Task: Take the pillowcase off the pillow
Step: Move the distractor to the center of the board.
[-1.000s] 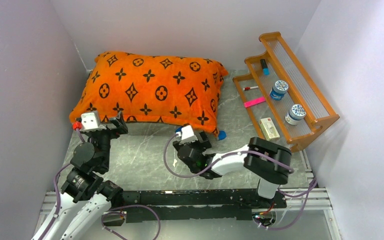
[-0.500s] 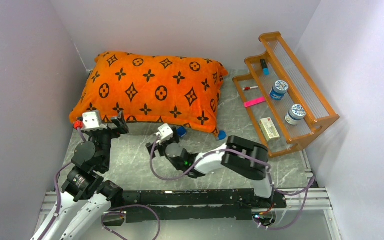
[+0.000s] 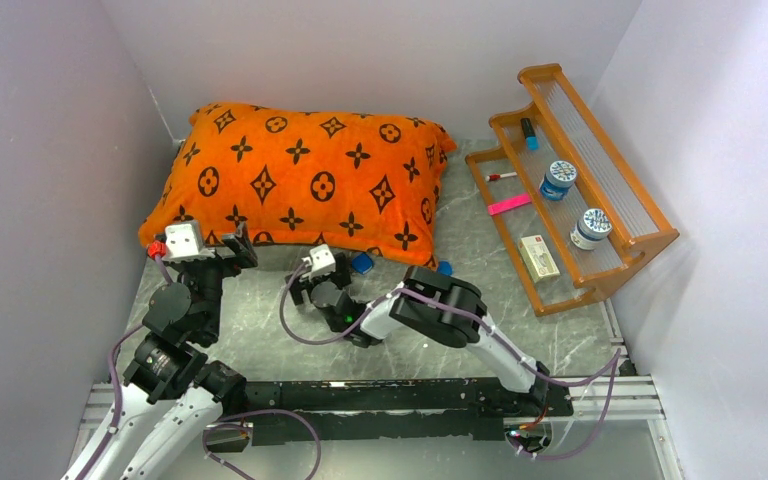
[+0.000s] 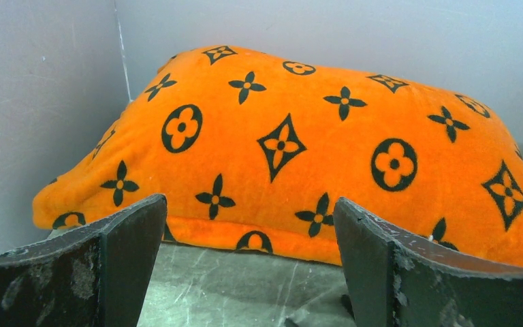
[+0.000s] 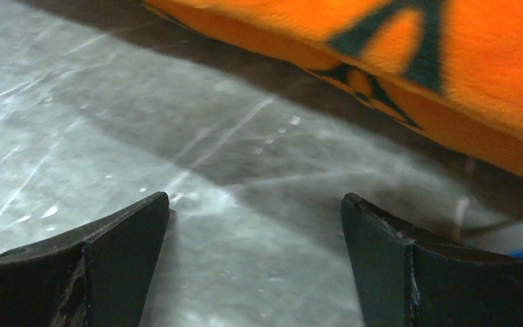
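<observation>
The orange pillowcase (image 3: 305, 180) with dark brown motifs lies plump at the back left of the grey table; it covers the pillow fully, so the pillow itself is hidden. My left gripper (image 3: 232, 250) is open just in front of the case's front left corner, touching nothing. In the left wrist view the pillowcase (image 4: 313, 150) fills the frame beyond the left gripper (image 4: 250, 204), with bare table between the jaws. My right gripper (image 3: 300, 283) is open low over the table by the middle of the front edge. The right wrist view shows the pillowcase (image 5: 490, 68) hem up right of the right gripper (image 5: 255, 199).
A wooden rack (image 3: 650, 238) stands at the right with two blue-and-white jars (image 3: 558, 180), a pink strip, a marker and a small box. A small blue object (image 3: 444, 268) lies by the case's front right corner. Walls close in at the left and back.
My right arm has swung left along the pillowcase's front edge, from its right corner to about the middle. The left arm and the pillowcase have not moved.
</observation>
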{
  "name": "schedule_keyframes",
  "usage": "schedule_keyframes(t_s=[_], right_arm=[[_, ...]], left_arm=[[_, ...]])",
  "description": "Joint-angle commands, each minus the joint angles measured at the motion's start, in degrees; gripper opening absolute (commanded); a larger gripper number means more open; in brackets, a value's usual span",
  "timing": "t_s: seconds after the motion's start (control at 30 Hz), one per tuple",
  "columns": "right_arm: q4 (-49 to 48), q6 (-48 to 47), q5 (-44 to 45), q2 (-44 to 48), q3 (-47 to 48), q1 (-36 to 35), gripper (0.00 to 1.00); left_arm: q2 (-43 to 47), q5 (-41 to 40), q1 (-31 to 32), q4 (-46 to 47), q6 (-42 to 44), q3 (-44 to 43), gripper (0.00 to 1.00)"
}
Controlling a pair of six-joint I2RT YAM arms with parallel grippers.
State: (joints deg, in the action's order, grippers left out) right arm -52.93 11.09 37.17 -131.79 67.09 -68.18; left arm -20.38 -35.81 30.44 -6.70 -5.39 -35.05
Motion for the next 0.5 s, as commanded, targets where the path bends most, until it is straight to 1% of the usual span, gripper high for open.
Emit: schedule_keyframes(t_s=[0.0, 0.2, 0.33, 0.47], right_arm=[[-1.5, 3.9, 6.7, -1.1, -3.1, 1.7, 1.00], [-4.6, 5.1, 12.9, 2.1, -12.4, 5.0, 1.00], [-5.0, 8.1, 16.3, 6.5, -21.4, 8.1, 1.00], [-4.4, 12.9, 17.9, 12.8, -30.4, 11.6, 1.00]], left_arm=[[-0.1, 0.8, -0.2, 2.1, 0.5, -0.6, 0.97], [-0.4, 1.2, -0.2, 2.1, 0.5, -0.6, 0.97], [-0.8, 1.4, -0.2, 2.0, 0.5, -0.7, 0.97], [-0.9, 1.6, -0.2, 2.0, 0.4, -0.8, 0.97]])
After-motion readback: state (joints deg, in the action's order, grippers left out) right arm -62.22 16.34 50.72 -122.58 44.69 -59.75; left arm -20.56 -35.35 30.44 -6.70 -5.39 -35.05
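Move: The blue block that seems to be the distractor lies about 11 cm to the right of the right hand, some 2 cm back and barely below it. A second blue block stands 17 cm farther right, about 3 cm back from the hand. The pillow's middle is some 16 cm ahead, 1 cm left and 4 cm higher. From the idle left hand, the nearer block is about 4 cm ahead, 26 cm right and 29 cm below. Rightward, low over the board and gathering speed, the right hand sweeps about 16 cm along the pillow's near edge to the place where the nearer blue block lay, edging some 3.5 cm forward as well. The wrist turns about 20 degrees clockwise and the fingers stay wide open; contact with the block can't be seen. ##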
